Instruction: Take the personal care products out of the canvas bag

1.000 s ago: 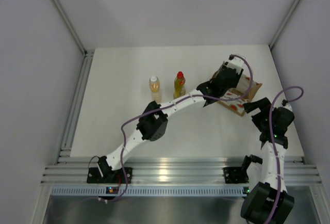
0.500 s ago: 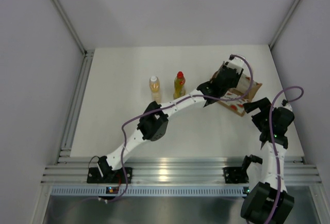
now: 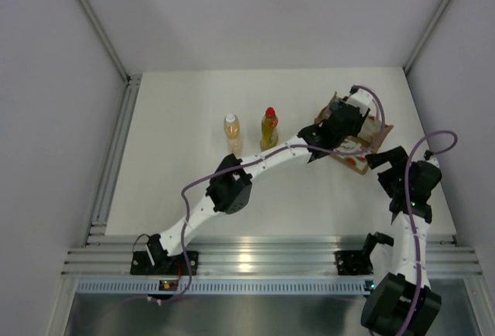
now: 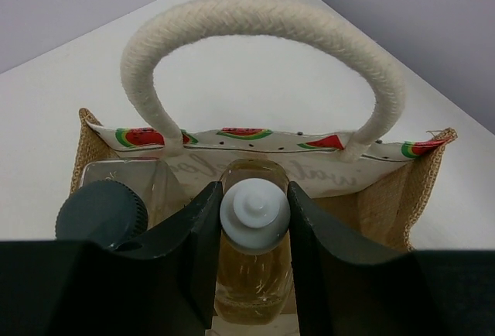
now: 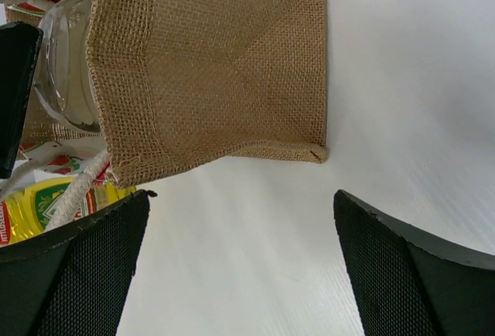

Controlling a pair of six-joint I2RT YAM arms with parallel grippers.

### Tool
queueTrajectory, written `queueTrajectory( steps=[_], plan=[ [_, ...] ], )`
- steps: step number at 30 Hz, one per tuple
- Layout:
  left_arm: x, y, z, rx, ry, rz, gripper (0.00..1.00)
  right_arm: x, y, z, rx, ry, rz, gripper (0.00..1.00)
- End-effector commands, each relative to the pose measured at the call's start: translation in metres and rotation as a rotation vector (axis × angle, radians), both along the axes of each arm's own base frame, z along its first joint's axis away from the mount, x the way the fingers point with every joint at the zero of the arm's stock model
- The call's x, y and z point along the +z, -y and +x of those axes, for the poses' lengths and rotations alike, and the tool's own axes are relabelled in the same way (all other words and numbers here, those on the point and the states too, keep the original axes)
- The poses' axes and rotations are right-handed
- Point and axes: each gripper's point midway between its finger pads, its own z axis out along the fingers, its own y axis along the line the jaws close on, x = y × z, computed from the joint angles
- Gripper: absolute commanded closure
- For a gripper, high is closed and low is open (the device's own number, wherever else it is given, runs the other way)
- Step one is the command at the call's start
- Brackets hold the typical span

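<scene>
The canvas bag [image 3: 366, 139] sits at the right of the table, its mouth facing my left gripper [image 3: 346, 119]. In the left wrist view the gripper [image 4: 254, 220] is shut on the white cap of an amber bottle [image 4: 254, 274] inside the bag [image 4: 418, 189], under a cream handle [image 4: 263, 18]. The clear bottle with the dark grey cap [image 4: 100, 212] stands beside it, left of my fingers. Another amber bottle [image 3: 231, 132] and the yellow bottle with a red cap [image 3: 268, 127] stand on the table. My right gripper [image 3: 384, 159] is open and empty beside the bag [image 5: 209, 65].
The right wrist view shows the clear bottle [image 5: 69, 65] at the bag's mouth and a yellow label [image 5: 31, 204] behind a handle. Grey walls enclose the table on three sides. An aluminium rail [image 3: 271, 258] runs along the near edge.
My left gripper has shifted slightly right and toward the bag's mouth, and the dark grey cap now shows beside it from above. The right arm has not moved.
</scene>
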Motion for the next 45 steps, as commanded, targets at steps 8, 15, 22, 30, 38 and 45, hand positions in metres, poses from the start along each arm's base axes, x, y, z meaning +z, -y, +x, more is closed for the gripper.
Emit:
queueTrajectory(
  steps=[8,15,22,30,38,45],
  plan=[
    [0.179,-0.005,-0.039,-0.059,0.208,-0.26,1.0,0.007,0.009,0.003,-0.039,0.02,-0.001,0.0],
    [0.219,-0.017,-0.048,-0.056,0.246,-0.322,1.0,0.009,0.009,0.003,-0.036,0.025,-0.007,0.01],
    [0.262,-0.035,-0.056,-0.051,0.292,-0.385,1.0,0.006,0.01,0.002,-0.036,0.017,-0.015,0.0],
    [0.315,-0.074,-0.069,-0.022,0.362,-0.4,1.0,0.006,0.011,0.003,-0.034,0.015,-0.021,0.01],
    [0.356,-0.124,-0.073,0.033,0.409,-0.39,1.0,0.004,0.012,0.002,-0.032,0.007,-0.035,0.01],
    [0.379,-0.196,-0.057,0.158,0.437,-0.352,1.0,0.007,0.012,0.002,-0.028,0.016,-0.04,0.01]
  ],
)
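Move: The left hand already grips the white-capped bottle by its cap, over the bag's middle, which is about 13 cm below. The red-capped bottle stands on the table some 27 cm to its left and about level ahead; the standing clear-amber bottle is roughly 40 cm left, 1 cm back. In the bag, the dark-capped bottle is about 3 cm ahead and 6 cm left. From the right hand, the held bottle is about 13 cm ahead and 7 cm left. Left hand, keeping its grip, draws back 5 cm, then lifts the bottle 27 cm from the bag, swinging left. ##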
